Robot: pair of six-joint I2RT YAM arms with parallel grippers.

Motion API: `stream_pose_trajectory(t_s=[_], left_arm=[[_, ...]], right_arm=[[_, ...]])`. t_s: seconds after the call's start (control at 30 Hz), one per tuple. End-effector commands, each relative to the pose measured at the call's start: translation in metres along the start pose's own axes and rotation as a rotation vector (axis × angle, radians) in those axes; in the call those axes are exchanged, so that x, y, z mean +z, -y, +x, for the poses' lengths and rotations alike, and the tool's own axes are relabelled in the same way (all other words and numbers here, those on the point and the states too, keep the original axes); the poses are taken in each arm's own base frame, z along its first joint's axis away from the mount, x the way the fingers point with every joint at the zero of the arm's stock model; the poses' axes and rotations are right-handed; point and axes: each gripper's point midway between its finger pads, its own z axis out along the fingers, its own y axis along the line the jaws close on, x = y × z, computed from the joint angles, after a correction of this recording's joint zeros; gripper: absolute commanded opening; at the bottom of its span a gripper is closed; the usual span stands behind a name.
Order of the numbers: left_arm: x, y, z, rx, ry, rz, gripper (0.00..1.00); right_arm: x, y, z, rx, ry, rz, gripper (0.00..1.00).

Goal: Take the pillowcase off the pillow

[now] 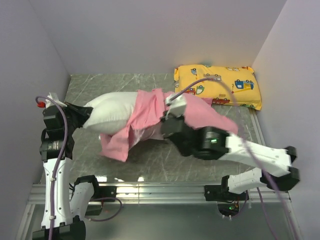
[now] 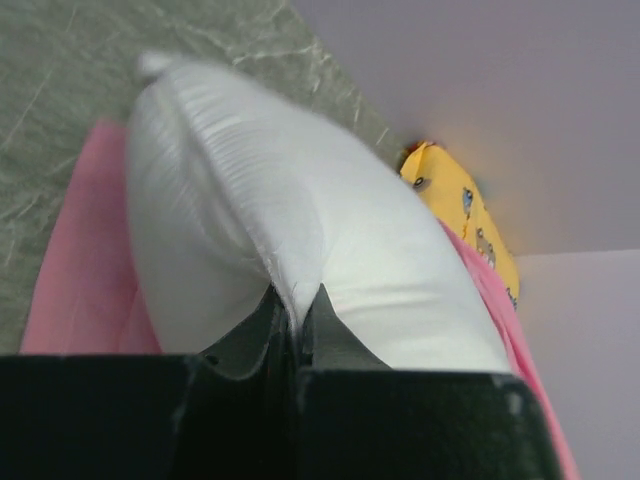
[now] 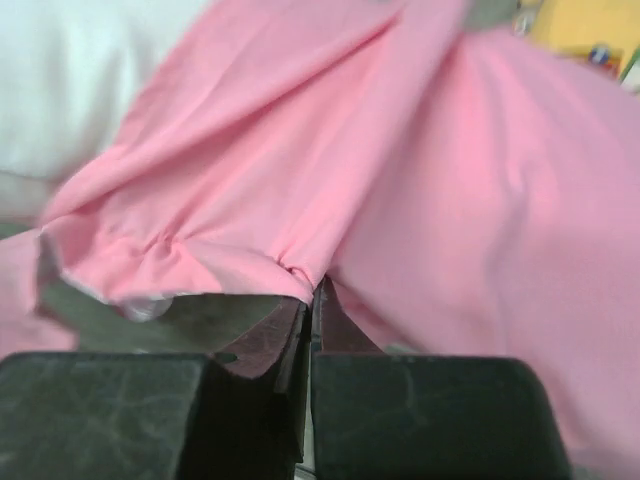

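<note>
The white pillow is held up over the middle of the table with its left half bare. The pink pillowcase is bunched over its right half, and a flap hangs down in front. My left gripper is shut on the pillow's left end; in the left wrist view a fold of the pillow sits pinched in the left gripper. My right gripper is shut on a gather of the pillowcase, which the right gripper pinches between its tips.
A yellow vehicle-print pillow lies at the back right by the wall. Grey walls close in the left, back and right sides. A metal rail runs along the table's near edge.
</note>
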Motion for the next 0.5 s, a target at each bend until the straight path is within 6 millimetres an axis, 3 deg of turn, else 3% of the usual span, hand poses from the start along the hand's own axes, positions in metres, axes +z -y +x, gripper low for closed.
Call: stream_pose_trajectory(t_s=[0.0,0.07,0.1,0.2,0.23,0.27,0.3,0.33,0.37,0.4,0.43,0.47], left_arm=[[-0.012,0.037,-0.050,0.065,0.164,0.068,0.00],[-0.005,0.040,-0.050,0.053,0.144,0.068,0.00],[-0.004,0.043,-0.051,0.041,0.138,0.072,0.01],[0.007,0.039,-0.044,0.017,0.085,0.055,0.00],[0.011,0.037,-0.042,0.013,0.077,0.051,0.00],[0.016,0.033,-0.039,0.003,0.068,0.044,0.01],[0.024,0.023,-0.033,-0.005,0.057,0.026,0.01],[0.030,0.017,-0.029,-0.015,0.042,0.007,0.00],[0.041,0.004,-0.020,-0.033,0.004,-0.027,0.00],[0.048,-0.001,-0.017,-0.041,-0.005,-0.036,0.00],[0.053,-0.006,-0.014,-0.053,-0.019,-0.047,0.00],[0.062,-0.019,-0.007,-0.082,-0.046,-0.075,0.00]], right_arm=[[-0.081,0.077,-0.126,0.176,0.243,0.025,0.00],[-0.098,0.081,-0.157,0.180,0.288,0.001,0.00],[-0.097,0.081,-0.163,0.169,0.289,-0.002,0.00],[-0.057,0.061,-0.165,0.147,0.230,-0.080,0.00],[-0.034,0.073,-0.163,0.158,0.214,-0.047,0.00],[-0.004,0.058,-0.137,0.123,0.134,-0.085,0.00],[0.016,0.056,-0.131,0.131,0.119,-0.080,0.00],[0.054,0.062,-0.112,0.125,0.055,-0.033,0.00],[0.080,0.056,-0.083,0.104,-0.024,-0.057,0.00],[0.100,0.058,-0.071,0.110,-0.051,-0.041,0.00],[0.128,0.057,-0.045,0.099,-0.118,-0.021,0.00],[0.149,0.066,-0.023,0.111,-0.158,-0.008,0.00]])
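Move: The left hand holds the pillow by its left corner, and the middle of the pillow hangs about 28 cm to its right, 4 cm farther out and 16 cm lower. The right hand pinches the pillowcase near its mouth, with the pillow's middle some 12 cm ahead, 4 cm to the left and 17 cm below. From the right hand, the pillowcase's tail end lies about 28 cm right, 16 cm ahead and 24 cm down, and the yellow pillow about 34 cm right, 42 cm ahead and 26 cm down. The right hand, keeping its shut grip on the pillowcase, whips up some 17 cm and to the right, its left side rolling up about 15 degrees, then swings forward over the pillow and down again towards the yellow pillow, ending about 12 cm farther forward and 5 cm higher with most of the roll undone. The left hand keeps the pillow's corner pinched, bobs up about 4 cm, then sinks some 7 cm while easing nearly 4 cm forward, its fingers tipping down. ##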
